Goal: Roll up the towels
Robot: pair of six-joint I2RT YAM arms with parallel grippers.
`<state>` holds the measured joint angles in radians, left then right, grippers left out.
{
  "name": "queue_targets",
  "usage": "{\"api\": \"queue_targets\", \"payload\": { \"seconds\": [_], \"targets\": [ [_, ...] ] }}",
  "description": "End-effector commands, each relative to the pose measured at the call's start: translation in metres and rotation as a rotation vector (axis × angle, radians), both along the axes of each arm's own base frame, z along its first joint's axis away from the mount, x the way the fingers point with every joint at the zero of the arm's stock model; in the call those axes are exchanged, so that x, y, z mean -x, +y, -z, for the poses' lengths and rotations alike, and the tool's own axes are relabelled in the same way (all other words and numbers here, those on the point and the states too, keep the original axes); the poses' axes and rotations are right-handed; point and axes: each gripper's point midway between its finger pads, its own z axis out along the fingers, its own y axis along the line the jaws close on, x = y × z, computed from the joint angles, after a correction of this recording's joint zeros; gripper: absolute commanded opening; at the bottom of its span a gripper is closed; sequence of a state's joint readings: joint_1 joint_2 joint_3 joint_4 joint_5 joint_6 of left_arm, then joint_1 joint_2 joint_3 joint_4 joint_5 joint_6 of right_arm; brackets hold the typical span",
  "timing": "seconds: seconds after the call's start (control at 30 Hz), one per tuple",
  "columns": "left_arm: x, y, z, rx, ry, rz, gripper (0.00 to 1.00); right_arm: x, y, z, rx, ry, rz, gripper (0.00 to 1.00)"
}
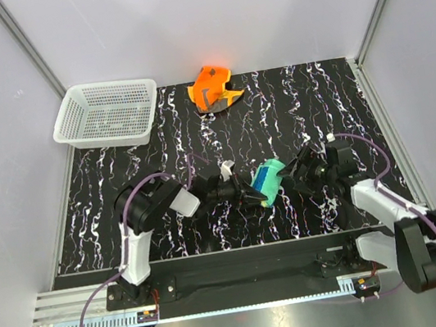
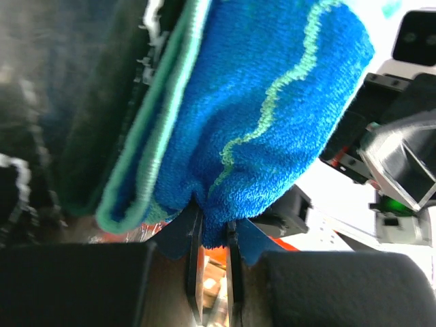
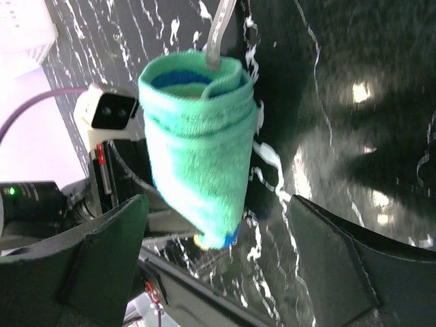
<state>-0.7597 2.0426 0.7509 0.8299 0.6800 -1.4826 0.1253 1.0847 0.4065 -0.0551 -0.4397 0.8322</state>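
The blue towel (image 1: 268, 182) is rolled into a short tube, its teal-blue back facing out, and is held above the mat's middle. My left gripper (image 1: 248, 193) is shut on the roll's lower edge. In the left wrist view the blue cloth (image 2: 272, 102) is pinched between the two narrow jaws of that gripper (image 2: 212, 228). My right gripper (image 1: 298, 174) stands open just right of the roll. In the right wrist view the teal roll (image 3: 197, 150) hangs between the wide-spread fingers (image 3: 102, 252), touching neither. The orange towel (image 1: 213, 88) lies crumpled at the mat's far edge.
A white mesh basket (image 1: 106, 113) stands at the far left corner of the black marbled mat (image 1: 121, 179). White walls close in the back and both sides. The left arm's wrist camera (image 3: 109, 112) sits close behind the roll.
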Motion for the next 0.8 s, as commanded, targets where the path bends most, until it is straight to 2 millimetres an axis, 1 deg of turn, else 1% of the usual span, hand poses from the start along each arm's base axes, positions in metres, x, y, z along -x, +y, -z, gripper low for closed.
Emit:
{"api": "queue_targets", "payload": {
  "seconds": [0.0, 0.07, 0.13, 0.17, 0.2, 0.23, 0.3, 0.33, 0.37, 0.4, 0.43, 0.5, 0.53, 0.57, 0.63, 0.67, 0.77],
  "targets": [
    [-0.002, -0.004, -0.020, 0.122, 0.011, 0.002, 0.00, -0.021, 0.005, -0.009, -0.027, -0.105, -0.010, 0.91],
    [-0.002, -0.002, -0.016, 0.122, 0.023, -0.003, 0.00, -0.025, 0.006, -0.003, -0.028, -0.099, -0.012, 0.91],
    [-0.003, 0.000, -0.016, 0.123, 0.034, -0.008, 0.00, -0.030, 0.007, 0.000, -0.025, -0.100, -0.016, 0.90],
    [-0.004, 0.001, -0.016, 0.125, 0.036, -0.010, 0.00, -0.030, 0.009, 0.006, -0.018, -0.084, -0.024, 0.90],
    [-0.004, 0.002, -0.015, 0.124, 0.042, -0.008, 0.00, -0.034, 0.009, 0.007, -0.002, -0.090, -0.021, 0.89],
    [-0.005, 0.003, -0.015, 0.122, 0.045, -0.010, 0.00, -0.036, 0.009, 0.012, 0.007, -0.079, -0.024, 0.89],
    [-0.008, 0.005, -0.012, 0.112, 0.056, -0.015, 0.00, -0.040, 0.014, 0.014, 0.017, -0.084, -0.031, 0.89],
    [-0.008, 0.005, -0.012, 0.113, 0.061, -0.012, 0.00, -0.040, 0.017, 0.020, 0.022, -0.069, -0.038, 0.89],
    [-0.010, 0.006, -0.011, 0.111, 0.067, -0.013, 0.00, -0.042, 0.020, 0.020, 0.022, -0.078, -0.044, 0.89],
    [-0.009, 0.007, -0.011, 0.115, 0.080, -0.010, 0.00, -0.043, 0.027, 0.021, 0.023, -0.078, -0.058, 0.88],
    [-0.010, 0.007, -0.011, 0.121, 0.083, -0.010, 0.00, -0.043, 0.031, 0.029, 0.029, -0.059, -0.065, 0.88],
    [-0.012, 0.009, -0.010, 0.130, 0.090, -0.012, 0.00, -0.045, 0.042, 0.029, 0.024, -0.067, -0.088, 0.86],
    [-0.012, 0.009, -0.010, 0.133, 0.098, -0.008, 0.00, -0.047, 0.044, 0.031, 0.025, -0.066, -0.089, 0.86],
    [-0.014, 0.011, -0.008, 0.133, 0.100, -0.010, 0.00, -0.048, 0.046, 0.034, 0.027, -0.062, -0.092, 0.84],
    [-0.013, 0.011, -0.007, 0.137, 0.110, -0.005, 0.00, -0.050, 0.050, 0.035, 0.024, -0.066, -0.098, 0.81],
    [-0.014, 0.012, -0.006, 0.139, 0.111, -0.006, 0.00, -0.051, 0.051, 0.035, 0.025, -0.066, -0.098, 0.76],
    [-0.013, 0.014, -0.004, 0.141, 0.117, -0.004, 0.00, -0.053, 0.055, 0.034, 0.021, -0.074, -0.109, 0.68]
  ]
}}
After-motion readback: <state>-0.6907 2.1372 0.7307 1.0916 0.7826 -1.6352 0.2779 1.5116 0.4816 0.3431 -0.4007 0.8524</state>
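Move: The rolled blue-green towel, whose near end the left gripper still pinches, has its middle about 7 cm to the right hand's left, roughly level with it fore and aft and 3 cm lower. The left gripper is some 10 cm left and 5 cm back of the right hand, and the orange cloth lies around 23 cm ahead and 19 cm left. From the left hand the towel's middle is about 4 cm ahead and 3 cm to its right. The open right hand sinks forward past the height of the roll's top, then swings left at nearly level height, about 5 cm left, 4 cm forward and 4 cm down in all, bringing its fingers astride the green far part of the towel and starting to narrow them over the last stretch while the wrist turns slightly counter-clockwise. The left hand keeps its pinch on the near end and eases the roll forward, with a little left and up, about 2 cm altogether, tilting by some 10 degrees. ##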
